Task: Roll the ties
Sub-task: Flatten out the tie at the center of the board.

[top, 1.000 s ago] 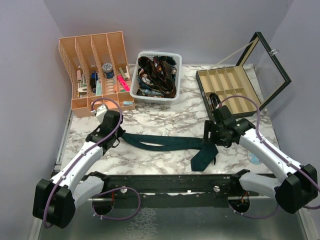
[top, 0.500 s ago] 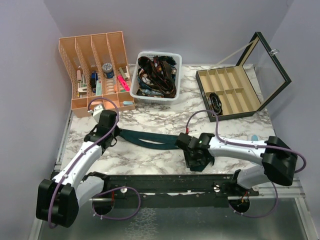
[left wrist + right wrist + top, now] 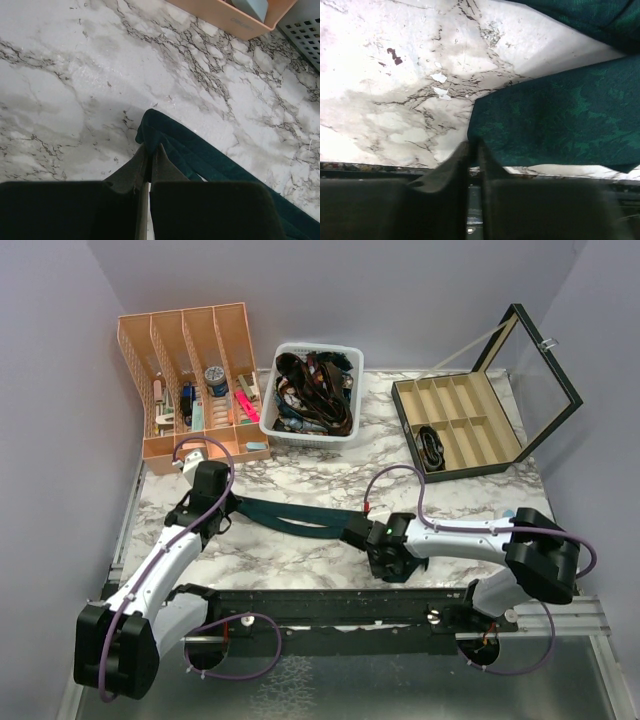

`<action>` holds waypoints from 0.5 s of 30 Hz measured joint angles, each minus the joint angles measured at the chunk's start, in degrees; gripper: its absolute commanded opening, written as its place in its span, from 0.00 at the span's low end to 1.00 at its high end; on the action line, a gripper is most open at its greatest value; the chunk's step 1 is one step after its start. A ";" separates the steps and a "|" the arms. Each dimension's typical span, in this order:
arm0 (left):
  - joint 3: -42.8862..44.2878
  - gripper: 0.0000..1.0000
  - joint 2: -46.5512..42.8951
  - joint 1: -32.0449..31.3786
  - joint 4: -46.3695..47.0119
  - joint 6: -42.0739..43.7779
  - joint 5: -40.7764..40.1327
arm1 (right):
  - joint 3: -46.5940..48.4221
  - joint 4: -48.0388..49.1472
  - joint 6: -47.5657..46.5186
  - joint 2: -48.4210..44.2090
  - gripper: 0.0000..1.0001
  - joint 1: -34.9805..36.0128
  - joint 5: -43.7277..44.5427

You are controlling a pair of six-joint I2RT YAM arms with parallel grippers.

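A dark teal tie lies folded double across the marble table. My left gripper is shut on its folded end; in the left wrist view the fingers pinch that fold of the tie. My right gripper sits low at the near middle of the table on the tie's wide end. In the right wrist view the right gripper has its jaws drawn almost together, on a corner of the wide teal tie.
An orange desk organiser stands at the back left. A white basket of tangled dark strips is at the back middle. An open compartment box holding one dark roll is at the back right. A black rail borders the near edge.
My right arm moved down and toward the near edge, slightly left, to the tie's wide end, and its jaws closed. The left gripper kept its hold and shifted slightly back.
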 measured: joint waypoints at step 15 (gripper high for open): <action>-0.15 0.00 -1.99 1.31 -0.85 0.13 0.55 | 0.68 -1.57 -1.79 -21.35 0.00 -24.63 8.24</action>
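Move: The tie's wide tip lies right between the right hand's closing fingers, flat on the table. The bend where the wide end folds out of the long strip is about 9 cm ahead and 9 cm to the right. Beyond that, the black coil lies some 25 cm ahead and 10 cm right, and the open case's middle about 30 cm ahead and 15 cm right. From the left hand, the wide tip is roughly 29 cm right, 14 cm back and 5 cm lower. The right fingers finish shutting on the tie's wide tip, pinching it, then carry it off the table, slowly at first and then fast: forward about 10 cm, up nearly as far and to the right, towards the bend. The hand turns some 25 degrees clockwise and its fingertips swing forward. The left hand keeps its pinch on the narrow end, almost still. ##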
